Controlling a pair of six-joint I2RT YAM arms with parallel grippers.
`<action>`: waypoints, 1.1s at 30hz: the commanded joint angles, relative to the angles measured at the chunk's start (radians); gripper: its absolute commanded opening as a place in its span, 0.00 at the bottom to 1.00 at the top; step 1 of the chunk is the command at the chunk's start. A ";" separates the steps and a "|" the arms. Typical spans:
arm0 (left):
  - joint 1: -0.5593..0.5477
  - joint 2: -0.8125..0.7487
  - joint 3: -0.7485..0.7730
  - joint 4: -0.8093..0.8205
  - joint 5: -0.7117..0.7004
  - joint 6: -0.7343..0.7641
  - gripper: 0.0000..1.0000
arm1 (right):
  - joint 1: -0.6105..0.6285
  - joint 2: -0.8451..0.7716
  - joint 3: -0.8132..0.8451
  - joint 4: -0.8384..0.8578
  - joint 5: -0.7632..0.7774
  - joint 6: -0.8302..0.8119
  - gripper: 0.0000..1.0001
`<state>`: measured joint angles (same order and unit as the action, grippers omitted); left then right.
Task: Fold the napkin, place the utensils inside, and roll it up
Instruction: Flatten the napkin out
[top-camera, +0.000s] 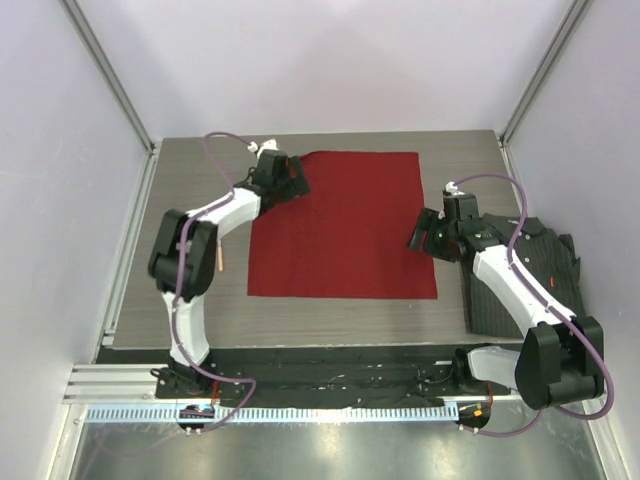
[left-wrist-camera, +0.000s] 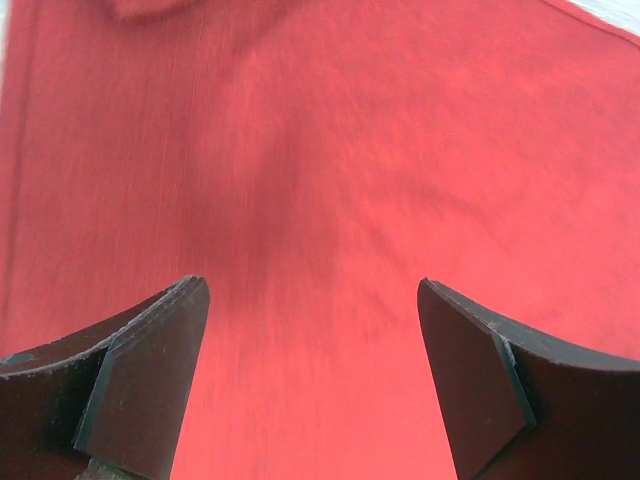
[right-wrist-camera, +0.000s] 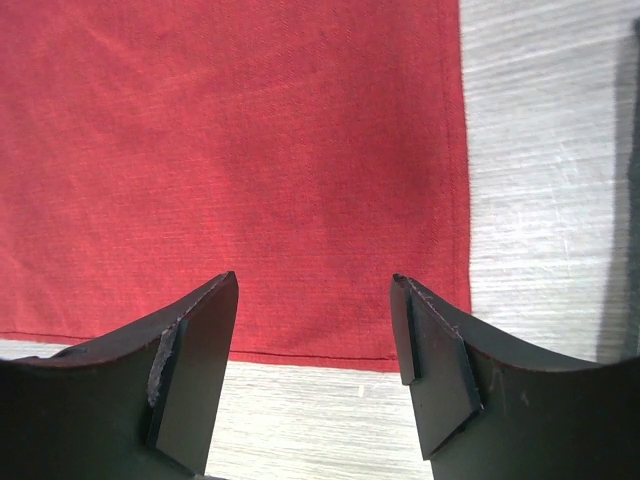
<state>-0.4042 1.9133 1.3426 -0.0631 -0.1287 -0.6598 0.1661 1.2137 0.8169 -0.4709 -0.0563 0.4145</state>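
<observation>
The red napkin (top-camera: 345, 230) lies spread flat and unfolded on the grey table (top-camera: 330, 318). My left gripper (top-camera: 299, 180) hovers open over the napkin's far left corner. In the left wrist view red cloth (left-wrist-camera: 320, 150) fills the space between the fingers of this gripper (left-wrist-camera: 312, 292), which hold nothing. My right gripper (top-camera: 417, 241) stands open at the napkin's right edge. In the right wrist view it (right-wrist-camera: 315, 282) frames the hemmed corner of the napkin (right-wrist-camera: 250, 150) and holds nothing. One slim tan utensil (top-camera: 220, 260) shows beside the left arm's elbow.
A dark pinstriped shirt (top-camera: 530, 290) lies at the table's right side under the right arm. Bare grey table (right-wrist-camera: 545, 150) borders the napkin. Pale walls enclose the table on three sides.
</observation>
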 joint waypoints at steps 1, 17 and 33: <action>0.045 0.157 0.205 -0.046 0.043 0.028 0.90 | 0.000 0.003 0.001 0.081 -0.049 0.003 0.70; 0.157 0.541 0.645 -0.061 0.110 0.052 0.91 | -0.002 0.112 0.031 0.133 -0.099 0.004 0.70; 0.174 0.616 0.826 0.259 0.108 0.161 0.92 | 0.009 0.204 0.021 0.166 -0.100 0.012 0.70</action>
<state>-0.2424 2.5526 2.0983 0.0578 0.0200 -0.5533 0.1665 1.4170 0.8169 -0.3443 -0.1520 0.4183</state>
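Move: The napkin's creased far-left corner lies about 13 cm ahead of the left hand and 8 cm to its left, some 6 cm lower; the spoon is roughly 19 cm left of that hand and 16 cm back. The napkin's near-right corner is around 10 cm back and 4 cm right of the right hand, also 6 cm down, and the dark striped cloth's middle about 24 cm right and 6 cm back of that hand. The napkin's far-left part is smoothed outward by the open left gripper, which dips about 5 cm while sweeping forward, runs on low over the cloth to its far edge, some 19 cm in all, then lifts slightly as the fingers tip up. The right hand, also open, rises a touch, then sinks some 4 cm towards the napkin's right side, easing left and forward; its contact can't be seen. ##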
